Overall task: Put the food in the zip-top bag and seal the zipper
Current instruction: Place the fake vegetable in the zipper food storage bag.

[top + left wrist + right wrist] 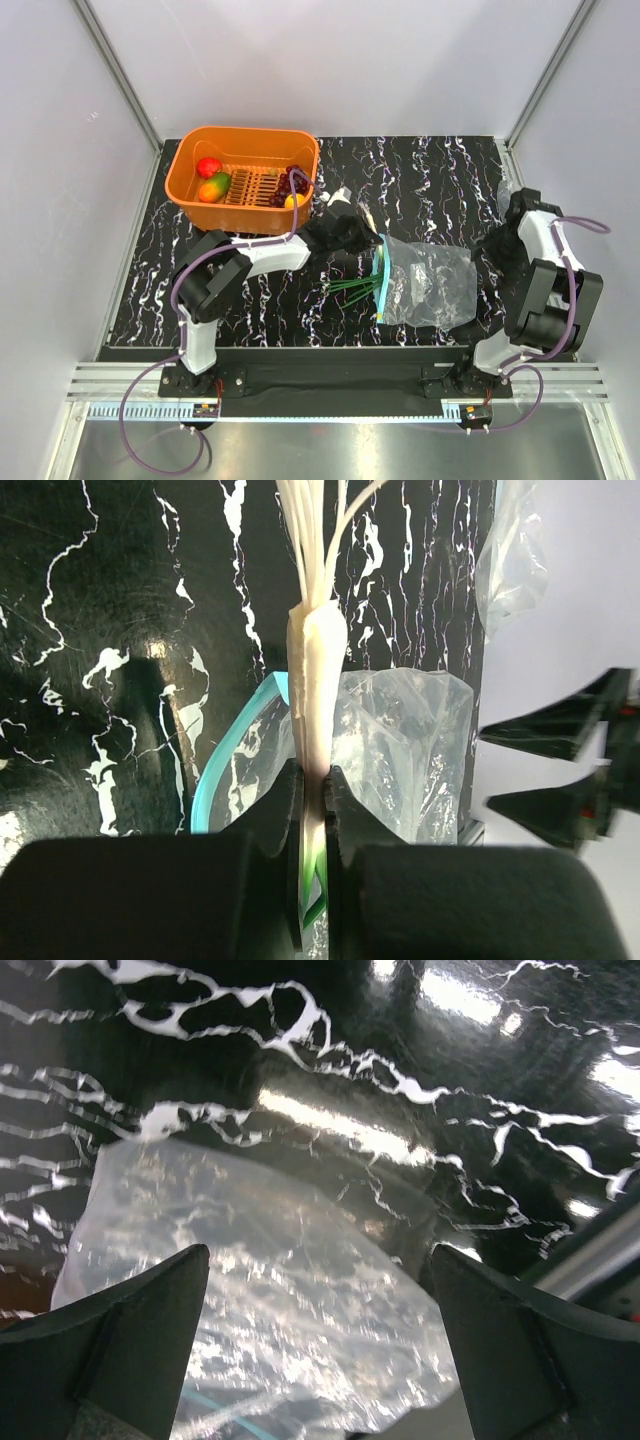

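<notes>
The clear zip-top bag (pixel 432 285) lies flat mid-table, its teal zipper (pixel 381 285) on the left side. My left gripper (pixel 345 235) hovers at the bag's mouth, shut on the chive bunch (pixel 317 670). The bunch's pale root end sticks out past the fingers, and green leaves (pixel 352 286) fan out by the zipper (pixel 214 772). The leaves are outside the bag. My right gripper (pixel 320 1255) is open above the bag's (pixel 260 1280) far end, holding nothing. Apple (pixel 208 166), mango (pixel 214 187), lemon (pixel 294 200) and grapes (pixel 294 180) sit in the basket.
The orange slotted basket (pixel 190 150) stands at the table's back left. The right arm (pixel 545 280) is folded up at the table's right edge. Grey enclosure walls ring the black marbled tabletop (pixel 420 175).
</notes>
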You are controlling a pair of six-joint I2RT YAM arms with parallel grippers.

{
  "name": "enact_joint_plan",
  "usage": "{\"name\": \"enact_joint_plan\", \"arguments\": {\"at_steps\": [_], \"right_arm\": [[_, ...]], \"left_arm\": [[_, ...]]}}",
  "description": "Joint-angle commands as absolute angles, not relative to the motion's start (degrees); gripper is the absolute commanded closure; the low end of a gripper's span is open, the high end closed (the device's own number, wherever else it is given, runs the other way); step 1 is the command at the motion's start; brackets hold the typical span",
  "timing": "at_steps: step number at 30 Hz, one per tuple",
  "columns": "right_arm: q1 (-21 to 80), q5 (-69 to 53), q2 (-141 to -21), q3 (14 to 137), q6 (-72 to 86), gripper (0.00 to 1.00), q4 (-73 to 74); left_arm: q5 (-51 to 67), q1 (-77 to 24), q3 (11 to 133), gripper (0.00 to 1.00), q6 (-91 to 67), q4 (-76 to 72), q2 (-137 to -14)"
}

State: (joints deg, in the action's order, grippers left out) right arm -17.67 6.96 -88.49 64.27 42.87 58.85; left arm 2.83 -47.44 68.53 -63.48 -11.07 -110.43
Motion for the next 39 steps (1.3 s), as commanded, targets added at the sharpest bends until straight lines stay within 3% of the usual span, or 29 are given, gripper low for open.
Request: {"name": "enact_joint_plan", "arguments": {"at_steps": [1,9,16,21,28,39], "right_arm": [[-19.77,5.99,-86.57,60.39,48.16,0.0,48.62],[-19.6,-4.21,-80.25,47.3,53.61,0.0,36.84],[-15.74,-5.45,-77.52,45.71,53.88,0.01,36.04],[-13.54,-8.26,-78.57,46.14,51.6,0.06,35.95],[-11.17,-9.49,-76.47,45.88,47.29,0.23,36.56],[-6.95,-9.76,-78.58,47.9,41.66,0.24,38.49]], "left_arm": [[4.04,-47.11,70.84,1.0,-65.56,-13.18,-111.0],[5.18,-46.93,72.6,1.0,-72.31,-12.92,-113.29],[6.5,-46.67,72.33,1.0,-82.61,-11.96,-114.61],[7.91,-46.67,74.35,1.0,-85.34,-11.52,-116.27],[7.64,-46.93,79.36,1.0,-80.95,-5.36,-119.26],[9.41,-49.48,86.21,1.0,-78.58,-0.19,-125.07]]}}
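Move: The left hand grips the fake vegetable, a spring onion, at the bag's zipper; the zipper's middle lies some 12 cm back, 1 cm right and 8 cm below, and the lemon about 12 cm ahead, 25 cm left. From the open right hand, the bag's middle is about 15 cm left, 10 cm back and 7 cm below; the zipper is 29 cm left and 9 cm back. Right dips, then pushes 9 cm left against the bag, fingers narrowing; left lowers the held vegetable 7 cm. ##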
